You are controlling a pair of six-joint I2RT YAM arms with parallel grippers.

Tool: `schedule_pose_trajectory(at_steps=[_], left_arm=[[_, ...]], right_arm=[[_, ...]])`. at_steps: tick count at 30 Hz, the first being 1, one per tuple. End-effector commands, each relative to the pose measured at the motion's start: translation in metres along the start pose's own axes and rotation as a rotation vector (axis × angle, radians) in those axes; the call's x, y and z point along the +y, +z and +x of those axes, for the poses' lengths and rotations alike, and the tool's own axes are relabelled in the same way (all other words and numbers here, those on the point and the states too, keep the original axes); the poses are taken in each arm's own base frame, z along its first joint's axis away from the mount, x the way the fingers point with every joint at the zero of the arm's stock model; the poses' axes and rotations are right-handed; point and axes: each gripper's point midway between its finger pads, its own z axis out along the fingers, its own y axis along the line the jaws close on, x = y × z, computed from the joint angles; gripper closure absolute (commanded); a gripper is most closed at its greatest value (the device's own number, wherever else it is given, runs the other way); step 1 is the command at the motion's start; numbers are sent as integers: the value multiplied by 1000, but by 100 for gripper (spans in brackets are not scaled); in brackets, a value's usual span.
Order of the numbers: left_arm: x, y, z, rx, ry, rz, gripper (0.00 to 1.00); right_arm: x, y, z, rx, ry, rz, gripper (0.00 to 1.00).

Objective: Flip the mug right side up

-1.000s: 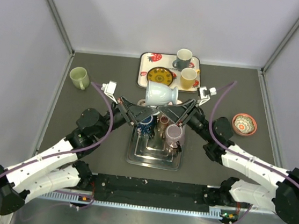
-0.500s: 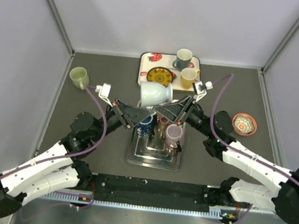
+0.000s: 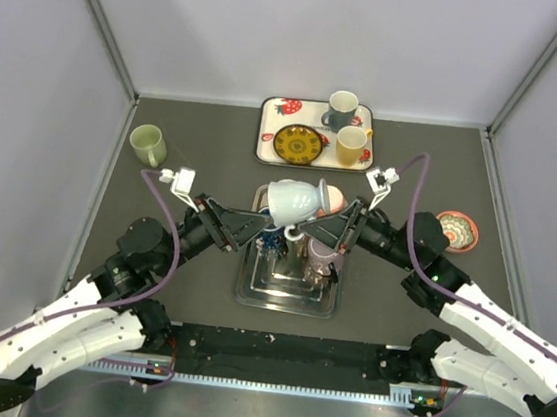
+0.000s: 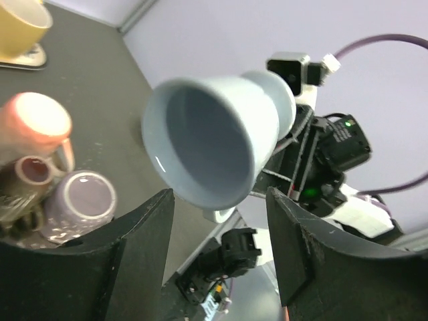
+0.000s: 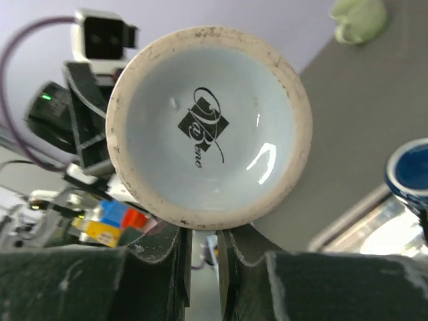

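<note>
A pale blue-white mug (image 3: 292, 200) hangs tilted on its side above the metal tray (image 3: 288, 297). My right gripper (image 3: 308, 231) is shut on its lower edge near the handle. The right wrist view faces the mug's base (image 5: 207, 127), printed with a black logo, just above my right gripper (image 5: 204, 264). In the left wrist view the mug's mouth (image 4: 214, 144) faces me, handle downward. My left gripper (image 4: 221, 257) stands open, its fingers apart from the mug. From above, the left gripper (image 3: 259, 229) sits just left of and below the mug.
The metal tray holds a blue mug (image 3: 273, 236), a lilac mug (image 3: 322, 254) and a pink one (image 3: 331, 196). A strawberry-print tray (image 3: 268, 127) at the back carries two mugs and a plate. A green mug (image 3: 147, 143) stands far left, a patterned bowl (image 3: 455, 231) right.
The left gripper opened and let go of the mug, drawing back left. The right gripper closed on it. The mug came down and nearer, over the metal tray.
</note>
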Motion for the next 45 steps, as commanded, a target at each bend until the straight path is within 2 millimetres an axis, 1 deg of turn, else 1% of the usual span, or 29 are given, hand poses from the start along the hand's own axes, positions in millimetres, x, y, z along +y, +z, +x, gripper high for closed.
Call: schedule_pose_trajectory(at_steps=[1, 2, 3, 4, 5, 6, 7, 8, 9, 10, 12, 13, 14, 16, 17, 19, 20, 23, 24, 26, 27, 28, 29, 31, 37, 45], left_arm=[[13, -17, -28, -107, 86, -119, 37], [20, -26, -30, -115, 104, -159, 38], [31, -32, -41, -174, 113, -224, 38], [36, -38, -47, -199, 119, -257, 38], [42, -47, -54, -235, 128, -297, 38], [57, -57, -62, -277, 143, -386, 38], [64, -65, -67, -303, 148, -432, 38], [68, -74, -73, -327, 154, -464, 38], [74, -81, -75, -334, 168, -508, 38], [78, -87, -83, -366, 180, -544, 38], [77, -94, -89, -382, 202, -564, 38], [77, -96, -91, -383, 209, -575, 38], [78, -97, -91, -382, 216, -579, 38], [78, -99, -91, -379, 217, -582, 38], [78, -99, -90, -376, 216, -578, 38], [81, -100, -87, -368, 220, -584, 38], [81, -101, -87, -369, 218, -583, 38], [86, -103, -84, -361, 228, -598, 38], [87, -104, -84, -363, 228, -599, 38], [89, -104, -83, -358, 235, -603, 38], [90, -104, -83, -358, 239, -607, 38], [91, -104, -83, -358, 242, -611, 38], [92, -104, -82, -355, 248, -614, 38], [93, -104, -81, -351, 255, -620, 38], [99, -104, -78, -341, 263, -634, 38], [108, -104, -73, -331, 278, -661, 38]], right_arm=[[-13, -20, 12, 98, -221, 165, 100], [-15, -23, 15, 122, -246, 200, 100], [-22, -25, 16, 128, -272, 248, 100], [-27, -29, 22, 158, -304, 276, 100], [-30, -32, 34, 205, -312, 297, 100], [-38, -34, 38, 220, -325, 336, 100], [-43, -35, 42, 239, -341, 354, 100], [-46, -36, 53, 277, -348, 367, 100], [-51, -36, 56, 284, -358, 392, 100], [-60, -34, 65, 320, -369, 414, 100], [-66, -33, 81, 373, -378, 427, 100], [-72, -32, 84, 382, -393, 452, 100], [-80, -29, 92, 410, -400, 475, 100], [-86, -25, 101, 428, -410, 491, 100], [-93, -24, 109, 450, -409, 502, 100], [-98, -20, 113, 451, -407, 512, 100], [-108, -21, 121, 476, -408, 537, 100], [-121, -22, 129, 499, -417, 580, 100], [-131, -24, 133, 509, -428, 614, 100], [-137, -24, 136, 522, -444, 640, 100], [-146, -25, 139, 539, -457, 676, 100], [-148, -24, 139, 540, -464, 690, 100], [-154, -28, 142, 564, -470, 718, 100], [-161, -28, 146, 587, -483, 747, 100], [-176, -32, 154, 623, -507, 804, 100], [-189, -34, 158, 634, -521, 861, 100]])
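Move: I hold the pale blue mug sideways in my right hand, by the handle. The clear spot on the metal tray for it is about 28 cm below that hand, 3 cm ahead and 1 cm left. The purple mug sits 6 cm ahead and 7 cm right, the dark blue mug 12 cm ahead and 8 cm left, both equally low. From my left hand the spot is 4 cm ahead, 7 cm right, 30 cm down; the green mug is some 30 cm ahead, 35 cm left and 30 cm down. With my right fingers still shut on the handle, I lower the pale blue mug some 27 cm to the clear spot beside the purple mug, rolling the wrist about 70 degrees so the mouth swings from leftward to downward. Meanwhile my open, empty left hand clears out leftward about 15 cm, sinking about 5 cm and turning counter-clockwise until its fingers point nearly straight ahead. ##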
